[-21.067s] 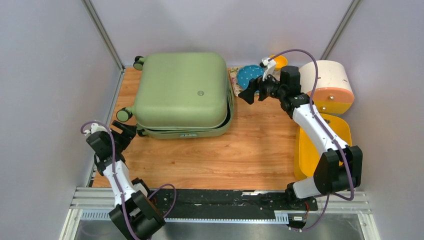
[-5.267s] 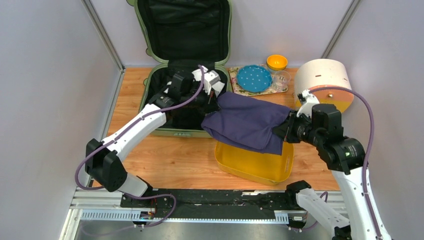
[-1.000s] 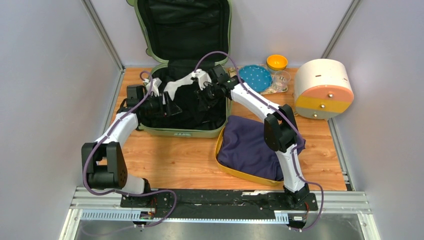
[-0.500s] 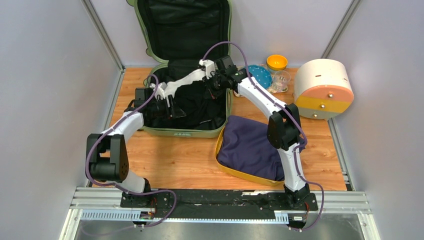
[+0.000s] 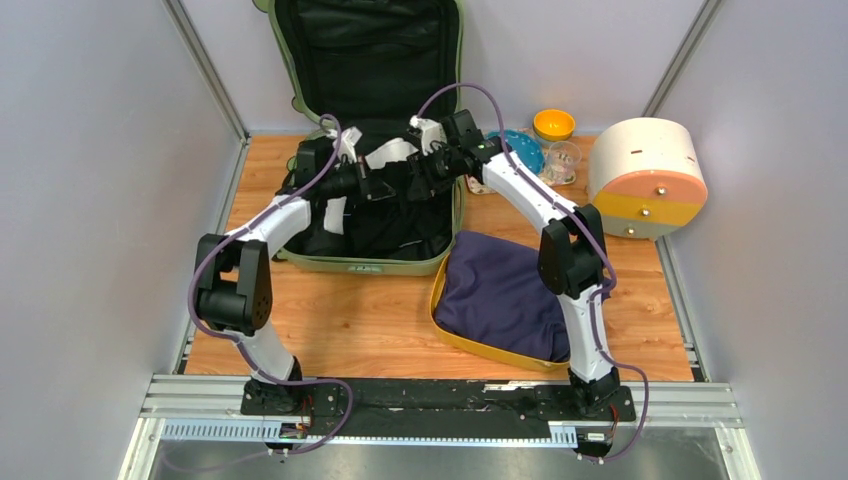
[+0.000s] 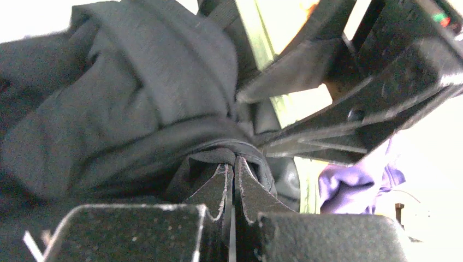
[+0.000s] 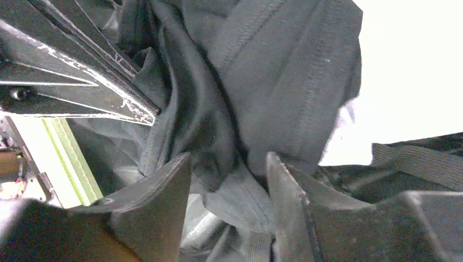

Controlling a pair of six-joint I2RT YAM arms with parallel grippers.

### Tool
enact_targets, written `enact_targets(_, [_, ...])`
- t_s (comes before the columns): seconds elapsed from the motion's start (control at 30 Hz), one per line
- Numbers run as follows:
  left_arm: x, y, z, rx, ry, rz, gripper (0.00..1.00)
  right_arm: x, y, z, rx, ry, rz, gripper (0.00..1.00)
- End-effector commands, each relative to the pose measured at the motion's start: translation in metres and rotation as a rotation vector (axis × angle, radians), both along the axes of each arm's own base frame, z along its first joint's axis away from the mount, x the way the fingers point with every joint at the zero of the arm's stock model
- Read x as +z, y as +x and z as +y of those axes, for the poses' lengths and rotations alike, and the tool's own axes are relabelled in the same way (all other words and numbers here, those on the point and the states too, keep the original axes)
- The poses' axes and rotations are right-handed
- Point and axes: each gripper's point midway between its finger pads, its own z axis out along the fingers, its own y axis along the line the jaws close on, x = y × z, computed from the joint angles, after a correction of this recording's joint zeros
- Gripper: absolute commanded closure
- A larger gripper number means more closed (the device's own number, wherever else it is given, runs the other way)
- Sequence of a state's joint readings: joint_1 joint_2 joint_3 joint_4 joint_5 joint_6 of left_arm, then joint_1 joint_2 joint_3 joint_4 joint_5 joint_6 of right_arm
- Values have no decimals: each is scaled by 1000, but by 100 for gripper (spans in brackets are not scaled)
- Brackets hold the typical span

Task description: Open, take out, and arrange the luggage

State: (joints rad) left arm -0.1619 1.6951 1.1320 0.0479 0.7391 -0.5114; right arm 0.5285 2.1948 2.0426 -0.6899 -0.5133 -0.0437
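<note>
The sage-green luggage (image 5: 370,267) lies open at the back left, with its black-lined lid (image 5: 365,50) leaning on the wall. A crumpled black garment (image 5: 390,225) fills the lower shell, and a white piece of cloth (image 5: 392,150) shows at its top. My left gripper (image 5: 378,190) is inside the case, shut on a fold of the black garment (image 6: 164,109) at its tips (image 6: 235,164). My right gripper (image 5: 420,180) faces it from the right. Its jaws (image 7: 226,174) stand open, with grey-black garment folds (image 7: 284,71) bulging between the fingers (image 7: 164,191).
A yellow tray (image 5: 490,350) holding a folded purple cloth (image 5: 500,290) sits in front of the case on the right. A round cream-and-orange drawer box (image 5: 645,180), a blue plate (image 5: 522,150), an orange bowl (image 5: 553,123) and a glass (image 5: 566,155) stand at the back right.
My left gripper has moved right and back into the case and shut on the black garment. My right gripper shifted slightly and its jaws now stand apart.
</note>
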Motion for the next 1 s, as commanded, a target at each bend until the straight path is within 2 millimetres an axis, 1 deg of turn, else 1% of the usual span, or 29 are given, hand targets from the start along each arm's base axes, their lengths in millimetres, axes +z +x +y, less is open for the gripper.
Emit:
enact_targets(0.0, [33, 30, -25, -51, -35, -114, 100, 51, 9, -17, -47, 113, -40, 36])
enact_targets(0.03, [33, 35, -28, -53, -41, -109, 100, 56, 9, -16, -46, 140, -42, 33])
enact_targets(0.07, [32, 39, -33, -58, -44, -98, 100, 59, 8, -23, -52, 152, -39, 32])
enact_targets(0.1, [30, 49, -36, -61, -51, -85, 100, 62, 7, -23, -51, 166, -42, 30])
enact_targets(0.17, [27, 52, -40, -76, -66, -69, 100, 69, 6, -22, -39, 198, -64, 30])
enact_targets(0.23, [24, 57, -39, -56, -53, -77, 100, 66, 6, -21, -37, 198, -59, 30])
enact_targets(0.33, [25, 68, -22, -5, -20, -106, 100, 62, 9, -23, -64, 184, -46, 30])
enact_targets(0.37, [26, 73, -11, 23, -17, -105, 100, 59, 11, -26, -79, 178, -42, 30])
enact_targets(0.43, [25, 75, 3, 52, -25, -71, 100, 55, 16, -30, -116, 159, -41, 29])
enact_targets(0.47, [25, 77, 17, 72, -28, -64, 100, 52, 18, -32, -124, 158, -32, 29])
enact_targets(0.53, [20, 69, 30, 77, -4, -56, 100, 50, 22, -34, -148, 161, -17, 29])
enact_targets(0.57, [18, 68, 40, 87, 11, -64, 100, 48, 25, -36, -162, 157, -15, 29])
enact_targets(0.6, [10, 55, 46, 72, 44, -48, 100, 47, 26, -37, -168, 157, -11, 29])
enact_targets(0.67, [3, 44, 54, 58, 62, -38, 100, 41, 30, -38, -179, 148, -4, 29])
enact_targets(0.7, [-7, 32, 56, 46, 84, -22, 100, 38, 31, -37, -181, 147, 1, 29])
enact_targets(0.77, [-14, 22, 60, 36, 94, -8, 100, 30, 30, -37, -181, 142, 24, 29])
enact_targets(0.8, [-23, 13, 62, 26, 111, 7, 100, 27, 29, -37, -178, 139, 34, 29])
enact_targets(0.93, [-43, 0, 73, 46, 147, 60, 100, 9, 26, -37, -172, 118, 78, 29])
enact_targets(0.97, [-46, 0, 83, 68, 153, 68, 100, 6, 26, -36, -170, 115, 81, 29])
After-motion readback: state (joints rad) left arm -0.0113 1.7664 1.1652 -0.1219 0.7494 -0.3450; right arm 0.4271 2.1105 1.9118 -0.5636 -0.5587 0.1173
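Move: Inside the open luggage, the left hand already pinches a fold of the black garment, whose middle lies about 3 cm back, 1 cm right and 5 cm below it. The white cloth is some 10 cm ahead and 6 cm down. From the right hand, half open on the garment's far right part, its middle is 2 cm back, 4 cm left, 5 cm below; the luggage's right rim is about 9 cm right, level fore and aft. Keeping its fingers shut on the fold, the left hand carries on forward some 6 cm and a little right, then sweeps about 10 cm left, drawing back and sinking 4–5 cm over the garment's left side. The right hand opens wider, lets go and backs off towards the right rim, about 4 cm right and a little forward and up, turning some 10 degrees clockwise. ##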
